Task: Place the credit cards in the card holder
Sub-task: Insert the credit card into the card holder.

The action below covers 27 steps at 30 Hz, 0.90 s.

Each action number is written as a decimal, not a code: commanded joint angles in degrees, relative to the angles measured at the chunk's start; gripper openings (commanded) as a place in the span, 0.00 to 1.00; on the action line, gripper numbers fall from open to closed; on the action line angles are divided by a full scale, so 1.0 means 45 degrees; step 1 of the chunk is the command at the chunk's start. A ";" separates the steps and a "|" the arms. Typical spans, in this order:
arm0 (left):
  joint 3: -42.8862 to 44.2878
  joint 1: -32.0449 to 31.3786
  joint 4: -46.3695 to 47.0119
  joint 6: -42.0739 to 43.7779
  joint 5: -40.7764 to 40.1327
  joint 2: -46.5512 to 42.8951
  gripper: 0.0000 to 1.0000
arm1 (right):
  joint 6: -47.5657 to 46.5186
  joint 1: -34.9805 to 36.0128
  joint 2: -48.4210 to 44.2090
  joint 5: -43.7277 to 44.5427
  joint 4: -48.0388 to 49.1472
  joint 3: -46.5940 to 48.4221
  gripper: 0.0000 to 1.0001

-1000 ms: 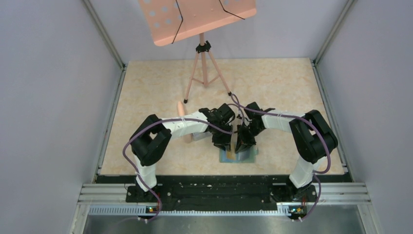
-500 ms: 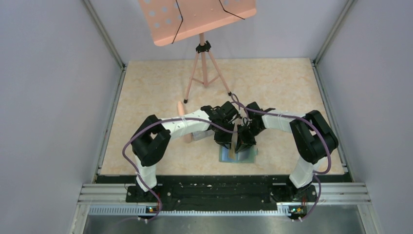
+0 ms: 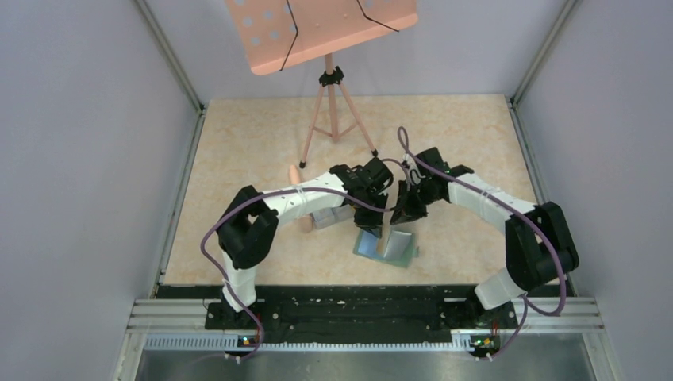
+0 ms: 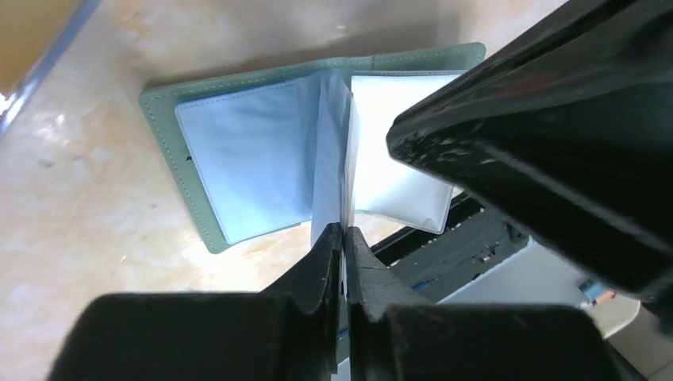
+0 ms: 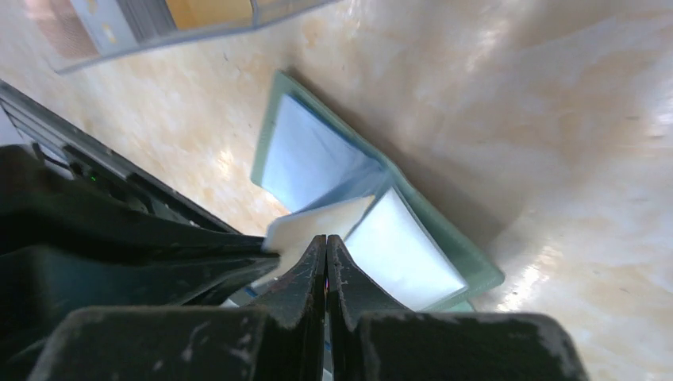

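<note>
The sage-green card holder (image 3: 399, 254) lies open on the table, pale blue sleeves up (image 4: 238, 167) (image 5: 313, 155). My left gripper (image 4: 343, 230) (image 3: 379, 211) is shut on the edge of one thin pale sleeve (image 4: 329, 151) that stands up from the spine. The right gripper (image 5: 326, 238) (image 3: 400, 214) hangs close beside it over the holder, jaws shut, nothing showing past its tips. A narrow tan strip (image 3: 384, 236) stands between the two grippers; whether it is a card I cannot tell. Orange credit cards (image 5: 210, 9) show inside a clear box.
The clear plastic box (image 3: 324, 221) sits left of the holder, under my left forearm. A pink music stand (image 3: 321, 32) on a tripod stands at the back. A small pink stick (image 3: 294, 175) lies under the left arm. Grey walls enclose the table.
My left gripper has closed on the holder's sleeve. The right arm has swung out to the right and its gripper has risen a little. The holder has turned slightly on the table.
</note>
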 commanded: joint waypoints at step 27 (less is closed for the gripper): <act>0.3786 0.0060 0.1156 0.0827 0.5401 0.3277 0.45 | -0.0744 -0.3166 -0.1774 -0.0041 -0.0892 0.0782 0.00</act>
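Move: The left hand pinches the card holder's raised sleeve; the card holder's middle lies about 7 cm below, roughly 2 cm back and 1 cm right. The holder's strap is some 10 cm right and 4 cm back, and the card tray about 10 cm left and 6 cm ahead. From the shut right hand, the card holder is around 4 cm back, 2 cm left and 6 cm down. Left fingers open, free the sleeve, go about 8 cm right over the holder; shut right hand withdraws right. ##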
